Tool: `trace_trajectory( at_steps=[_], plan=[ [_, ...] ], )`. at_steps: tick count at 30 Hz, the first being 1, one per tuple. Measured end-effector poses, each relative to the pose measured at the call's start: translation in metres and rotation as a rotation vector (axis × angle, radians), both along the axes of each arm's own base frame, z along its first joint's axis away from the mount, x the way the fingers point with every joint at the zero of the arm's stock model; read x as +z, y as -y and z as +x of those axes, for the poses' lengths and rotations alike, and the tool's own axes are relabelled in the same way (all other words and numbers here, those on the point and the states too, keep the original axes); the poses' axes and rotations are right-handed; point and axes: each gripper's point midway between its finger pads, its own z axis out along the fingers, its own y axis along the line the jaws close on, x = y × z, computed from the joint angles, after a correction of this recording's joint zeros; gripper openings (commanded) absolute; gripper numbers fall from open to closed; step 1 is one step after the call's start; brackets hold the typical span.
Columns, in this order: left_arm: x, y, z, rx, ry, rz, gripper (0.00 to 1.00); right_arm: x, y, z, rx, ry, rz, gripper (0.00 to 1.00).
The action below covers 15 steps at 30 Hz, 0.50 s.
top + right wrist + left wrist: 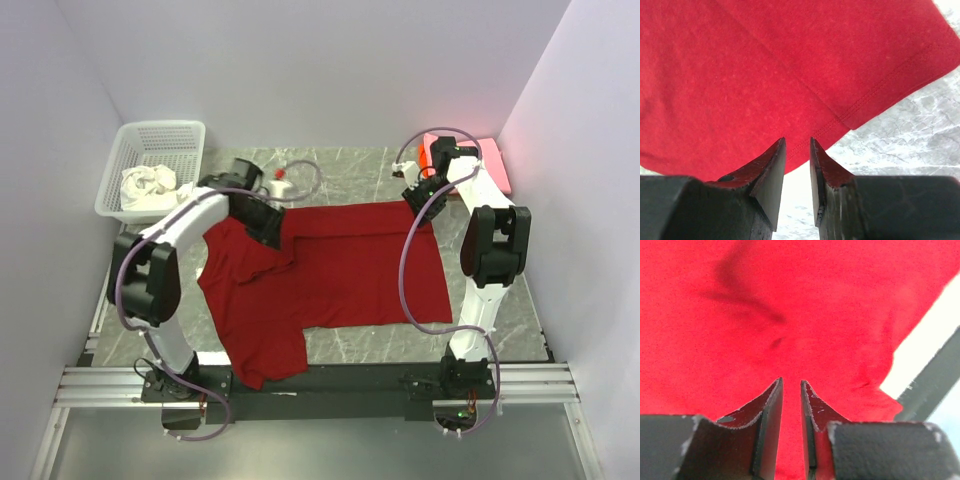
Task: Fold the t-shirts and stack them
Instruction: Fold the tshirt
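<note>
A deep red t-shirt (350, 270) lies spread on the marble table, its far strip folded over and one sleeve hanging toward the near edge. My left gripper (268, 232) hovers over the shirt's far left part. In the left wrist view its jaws (791, 382) stand narrowly open, with red cloth (815, 300) below and nothing pinched. My right gripper (413, 203) sits at the shirt's far right corner. It (797, 141) is open just off the stitched hem (860, 105), with bare table showing between its fingers. A white t-shirt (148, 186) lies crumpled in the basket. Pink (485, 160) and orange (428, 152) cloth lie at the back right.
The white lattice basket (165, 135) stands at the back left against the wall. A small white and red piece is part of the left arm's wrist. Marble table (900, 150) shows to the right of the shirt. A metal rail (330, 385) runs along the near edge.
</note>
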Motion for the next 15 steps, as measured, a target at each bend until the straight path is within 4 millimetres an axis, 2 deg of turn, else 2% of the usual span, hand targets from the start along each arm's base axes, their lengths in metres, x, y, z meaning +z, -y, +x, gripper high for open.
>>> trace_trajectory(
  at_steps=[2, 4, 7, 9, 13, 15],
  plan=[
    [0.006, -0.022, 0.014, 0.068, 0.025, 0.013, 0.26, 0.000, -0.002, 0.002, -0.015, 0.003, -0.002, 0.32],
    [0.002, -0.048, 0.027, 0.146, 0.029, 0.047, 0.26, -0.003, -0.003, 0.005, -0.035, 0.017, -0.016, 0.31],
    [-0.017, -0.090, 0.042, 0.258, -0.002, 0.135, 0.27, -0.013, -0.011, 0.005, -0.060, 0.018, -0.050, 0.31],
    [-0.037, -0.113, 0.050, 0.313, -0.040, 0.202, 0.27, -0.020, -0.019, 0.003, -0.066, 0.011, -0.072, 0.31],
    [-0.072, -0.134, 0.050, 0.352, -0.115, 0.299, 0.25, -0.034, -0.028, 0.006, -0.078, 0.006, -0.114, 0.29],
    [-0.084, -0.140, 0.050, 0.366, -0.147, 0.334, 0.23, -0.045, -0.026, 0.009, -0.093, -0.003, -0.141, 0.28]
  ],
)
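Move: The left hand is bound for the shirt's left end, about 14 cm to its left, 5 cm ahead and 10 cm below. The loose flap lies nearly level with this hand, some 4 cm left and as far down; the white basket is about 27 cm ahead, 40 cm left. The right hand's spot inside the shirt's right end is 3 cm left, 1 cm ahead, 6 cm down; the far hem corner is roughly 6 cm ahead and 4 cm right, and the pink stack about 23 cm ahead, 16 cm right. Towards the shirt's left end, the left hand sweeps left about 14 cm and some 5 cm forward, first level past the loose flap, then sinking over 8 cm while turning counter-clockwise and bringing its fingers steeper. The right hand sinks 4 to 5 cm towards the right end, easing 3 cm left. Both stay slightly open and finish close over the cloth; contact can't be made out. ##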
